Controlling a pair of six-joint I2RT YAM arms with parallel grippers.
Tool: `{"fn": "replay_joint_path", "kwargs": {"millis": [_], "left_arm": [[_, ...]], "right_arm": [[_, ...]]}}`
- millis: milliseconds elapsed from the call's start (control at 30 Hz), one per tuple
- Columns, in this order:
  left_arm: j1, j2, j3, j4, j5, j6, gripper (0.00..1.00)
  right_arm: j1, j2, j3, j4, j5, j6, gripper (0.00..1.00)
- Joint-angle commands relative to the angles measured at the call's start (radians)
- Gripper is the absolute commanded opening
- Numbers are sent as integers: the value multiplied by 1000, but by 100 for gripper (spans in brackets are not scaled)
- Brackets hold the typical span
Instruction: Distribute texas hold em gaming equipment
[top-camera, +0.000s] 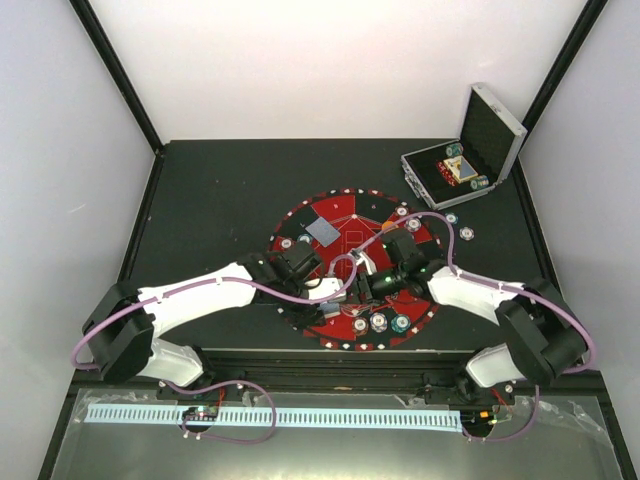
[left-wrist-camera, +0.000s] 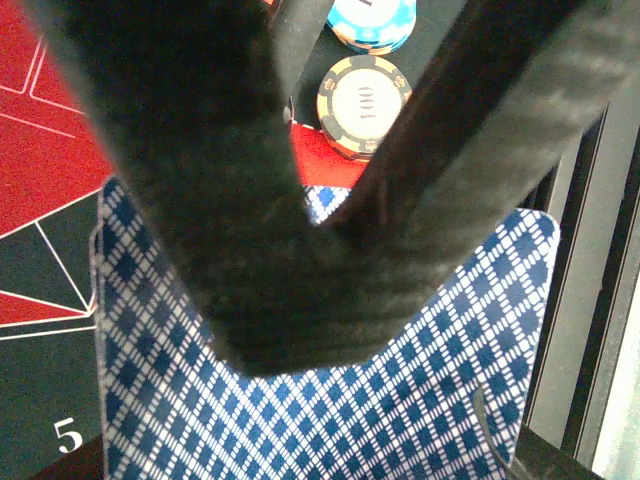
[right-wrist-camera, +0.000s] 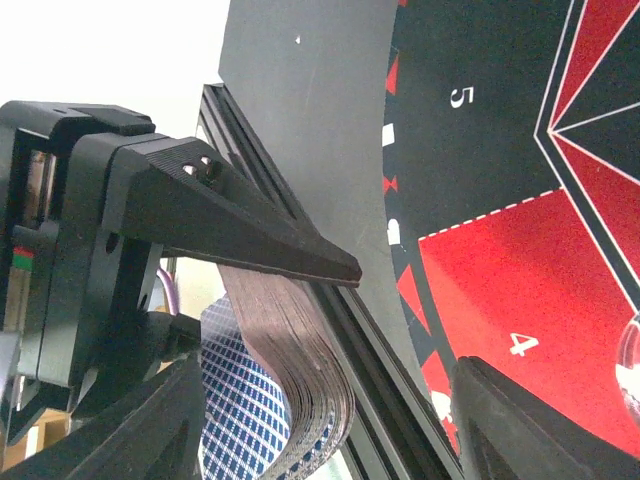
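Note:
My left gripper (top-camera: 322, 290) is shut on a deck of playing cards (top-camera: 327, 291) over the near part of the mat. In the left wrist view its fingers (left-wrist-camera: 200, 200) hold the blue-checked deck by its side edges. In the right wrist view the deck (right-wrist-camera: 300, 370) hangs bent from the left gripper's finger (right-wrist-camera: 250, 240). My right gripper (top-camera: 372, 283) is open, its fingers (right-wrist-camera: 530, 420) wide apart on either side of the deck's edge, not touching it. One grey-backed card (top-camera: 323, 232) lies on the mat. Chips (top-camera: 380, 322) lie on the mat's near rim; a "100" chip (left-wrist-camera: 363, 105) and a teal chip (left-wrist-camera: 370, 20) show in the left wrist view.
The round red-and-black mat (top-camera: 350, 212) lies mid-table. The open silver case (top-camera: 470, 150) with chips and cards stands at the back right. More chips (top-camera: 466, 234) lie by the mat's right rim. The table's near rail (right-wrist-camera: 370, 330) runs just below the deck.

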Motion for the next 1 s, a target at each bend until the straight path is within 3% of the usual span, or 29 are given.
{"fn": "replay_joint_path", "kwargs": {"millis": [0,267,467,600,733,967], "left_arm": [[-8,-18,41,-12,-11,3,36],[-8,-25,41,-12,-18,3,36],[-8,-40,38,-9,-36,-1,36],[-8,-45,38,-8,-45,-4,36],[-8,-43,36,-9,-52,-4,36],[-8,-40,38,-10,-59,-5,36]], "right_arm": [[18,28,13,75,-20,36,67],[28,54,33,-5,46,-10,63],[26,68,54,-113,144,-60,50],[19,64,78,-153,152,-81,42],[-1,42,91,-199,155,-106,41],[-13,18,83,-186,53,-109,30]]}}
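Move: The left hand already holds the card deck, whose middle lies about 3 cm back, 3 cm to the left and 1 cm below the half-open right fingers, and roughly 2 cm right and 2 cm below the left hand point. From the right hand, the nearest cream chip lies some 8 cm back and 3 cm right, the teal chip about 7 cm back and 12 cm right, and a dealt card 14 cm ahead and 6 cm left, all roughly 9 cm lower. Dipping about 1.5 cm at the deck's free end, the right hand drags the outer card with a fingertip laid on its blue back, then eases about 1 cm forward and rises again nearly 1 cm. Its fingers close from two-thirds to one-third open about that end. The left hand keeps its grip on the deck and drifts 1 cm forward and left. ##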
